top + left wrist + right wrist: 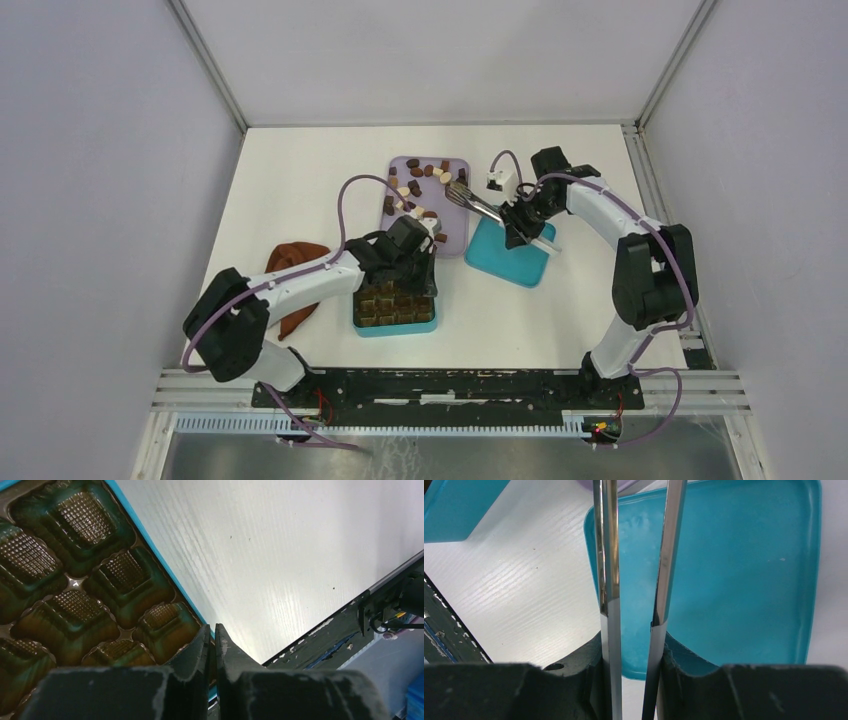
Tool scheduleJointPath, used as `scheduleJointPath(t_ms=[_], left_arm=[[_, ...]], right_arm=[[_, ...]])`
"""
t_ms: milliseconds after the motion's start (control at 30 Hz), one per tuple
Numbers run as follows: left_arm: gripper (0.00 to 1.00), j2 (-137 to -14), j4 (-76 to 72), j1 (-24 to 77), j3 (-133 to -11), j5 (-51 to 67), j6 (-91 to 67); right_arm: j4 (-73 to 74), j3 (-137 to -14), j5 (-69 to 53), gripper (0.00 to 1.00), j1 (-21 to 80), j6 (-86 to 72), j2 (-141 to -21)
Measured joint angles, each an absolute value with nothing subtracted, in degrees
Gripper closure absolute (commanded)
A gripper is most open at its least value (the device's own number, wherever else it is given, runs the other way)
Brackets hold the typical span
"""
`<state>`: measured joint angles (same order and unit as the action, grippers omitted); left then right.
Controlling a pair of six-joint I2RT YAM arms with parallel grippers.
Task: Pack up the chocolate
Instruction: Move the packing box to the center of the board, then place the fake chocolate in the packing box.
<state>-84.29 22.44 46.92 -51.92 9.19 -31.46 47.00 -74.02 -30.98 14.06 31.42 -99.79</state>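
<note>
Several small brown and cream chocolate pieces (pixel 415 187) lie scattered on a lavender tray (pixel 452 232). In front of the tray stands the teal box (pixel 395 326) with its brown gridded insert (pixel 75 610); the cells seen in the left wrist view hold nothing. My left gripper (pixel 428 272) (pixel 212 630) hangs over the box's right edge, jaws shut with nothing between them. My right gripper (pixel 520 222) (pixel 631 645) is shut on metal tongs (pixel 478 206) (pixel 606 555). The tongs' tips reach the tray's right edge and show no chocolate.
The teal lid (pixel 510 255) (pixel 749 580) lies flat under the right gripper, right of the box. A reddish-brown cloth (pixel 293 275) is bunched left of the box beside the left arm. The black base rail (pixel 350 625) runs along the near table edge.
</note>
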Motion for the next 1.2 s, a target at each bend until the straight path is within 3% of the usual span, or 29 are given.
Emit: scheduleJointPath(t_ms=[67,300,533,900,1200], left_arm=[[0.81,-84.1,21.7,47.0,-51.9,9.2,-31.4],[0.52,-74.7,21.2,47.0,-51.8,8.1,-30.5],[0.02,-63.1,23.5,47.0,-53.0,-0.3,-23.1],[0.0,-56.6,27.4,45.3,-56.4,-23.4,-7.7],[0.0,-52.6,26.5,44.7,-46.5,-37.8,-4.9]], right_arm=[[46.9,-73.9,-31.0,1.0,13.8,31.4,-99.4],[46.4,-73.9,-31.0,1.0,13.6,31.4,-99.3],[46.3,-73.9,-31.3,1.0,13.6,31.9,-99.2],[47.0,-73.2,-32.6,1.0,14.8,34.5,-94.4],[48.1,-71.0,-31.7,1.0,20.8,37.5,-90.8]])
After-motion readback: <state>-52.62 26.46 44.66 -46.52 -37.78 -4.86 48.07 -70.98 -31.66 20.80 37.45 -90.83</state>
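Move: The packing box's middle is about 8 cm left of the left hand and a touch ahead, 2 cm lower; its closed fingers are inside the right wall. The chocolate tray is about 19 cm ahead, roughly level sideways; the turquoise lid some 17 cm right and 10 cm ahead. From the right hand, holding tongs, the box's middle is about 29 cm left, 12 cm back and 6 cm lower. Left hand rises off the box's right wall, swings about 17 cm left, opening wide; right lifts tongs back-left. ##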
